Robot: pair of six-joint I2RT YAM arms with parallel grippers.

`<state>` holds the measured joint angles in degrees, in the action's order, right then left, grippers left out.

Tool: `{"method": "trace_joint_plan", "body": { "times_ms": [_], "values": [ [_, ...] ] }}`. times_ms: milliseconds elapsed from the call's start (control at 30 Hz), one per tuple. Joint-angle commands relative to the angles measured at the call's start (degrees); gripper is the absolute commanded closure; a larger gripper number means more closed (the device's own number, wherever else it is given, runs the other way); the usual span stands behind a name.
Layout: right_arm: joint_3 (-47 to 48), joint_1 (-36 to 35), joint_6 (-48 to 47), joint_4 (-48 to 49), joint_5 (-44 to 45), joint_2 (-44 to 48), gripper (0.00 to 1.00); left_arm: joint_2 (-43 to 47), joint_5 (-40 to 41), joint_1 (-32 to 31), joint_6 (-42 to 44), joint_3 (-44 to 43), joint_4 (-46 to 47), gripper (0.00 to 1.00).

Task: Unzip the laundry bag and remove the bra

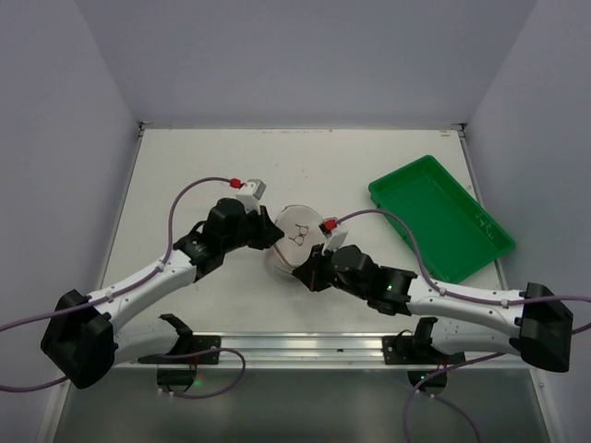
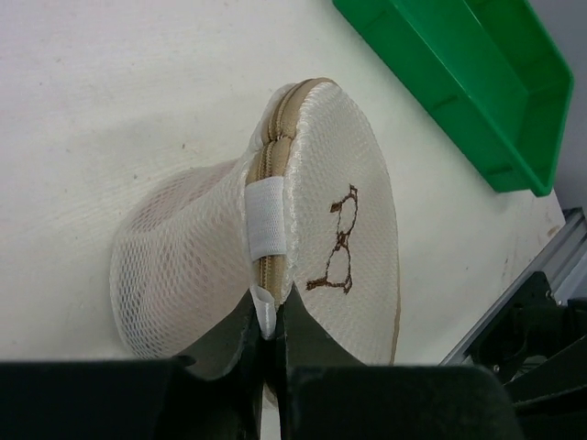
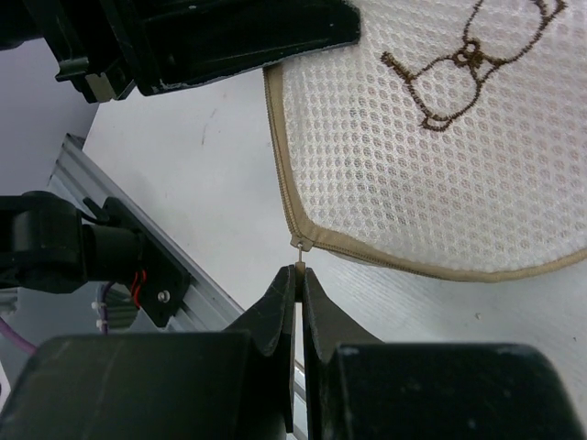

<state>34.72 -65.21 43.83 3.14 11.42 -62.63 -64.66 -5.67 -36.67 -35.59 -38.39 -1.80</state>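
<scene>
The laundry bag (image 1: 297, 236) is a round cream mesh case with a tan zipper rim and a small bra outline on its face; it sits mid-table, tilted up between both arms. In the left wrist view the laundry bag (image 2: 321, 229) stands on edge, and my left gripper (image 2: 266, 335) is shut on a white fabric tab (image 2: 263, 312) beside the zipper. My right gripper (image 3: 300, 273) is shut on the small metal zipper pull (image 3: 300, 247) at the bag's tan rim (image 3: 385, 252). The bra is hidden.
A green plastic tray (image 1: 441, 216) lies at the right, also in the left wrist view as the green tray (image 2: 477, 82). The aluminium rail (image 1: 305, 348) runs along the near edge by the arm bases. White walls surround the table.
</scene>
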Motion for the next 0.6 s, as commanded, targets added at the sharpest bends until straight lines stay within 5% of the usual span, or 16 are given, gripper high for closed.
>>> {"method": "trace_joint_plan", "body": {
  "times_ms": [0, 200, 267, 300, 400, 567],
  "values": [
    [0.5, -0.8, -0.1, -0.7, -2.2, 0.5, 1.0, -2.5, -0.6, 3.0, 12.7, -5.5, 4.5, 0.93],
    [5.5, -0.8, 1.9, 0.4, -1.1, -3.6, 1.0, -5.3, 0.6, 4.8, 12.1, -9.4, 2.0, 0.79],
    [6.8, -0.8, 2.8, 0.7, 0.5, -5.0, 1.0, -3.9, 2.4, 4.8, 8.0, -9.2, -0.7, 0.59],
    [7.2, -0.8, 2.9, 1.6, 1.1, -5.3, 1.0, -3.1, 3.3, 4.8, 6.0, -8.8, -2.1, 0.35],
    [8.7, -0.9, 2.8, 3.3, 2.8, -7.1, 1.0, 1.8, 5.1, 4.8, -0.7, -7.0, -6.3, 0.01],
    [11.5, -0.8, 2.0, 4.5, 2.4, -11.0, 1.0, 8.9, 4.1, 4.5, -9.2, -0.6, -10.2, 0.0]
  ]
}}
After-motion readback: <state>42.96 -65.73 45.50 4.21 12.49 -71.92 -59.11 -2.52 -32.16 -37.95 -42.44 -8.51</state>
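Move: The left fingers pinch the bag's zip edge, the white tag about 3 cm ahead and 2 cm to their right. The laundry bag's middle lies roughly 4 cm right, 1 cm back and 5 cm below them; the right hand's zipper pull is some 9 cm back and 5 cm right, about level. From the right hand, closed on that pull, the bag's middle is about 8 cm ahead, 1 cm left and 5 cm below. Forward about 3 cm goes the left hand first, its fingers easing apart and letting go of the zip edge; wide open, it then backs up and to the left, rising some 4 cm clear of the bag and turning about 10 degrees counter-clockwise. The right hand keeps its pinch on the zipper pull and takes it about 4 cm left and a little forward and up. ##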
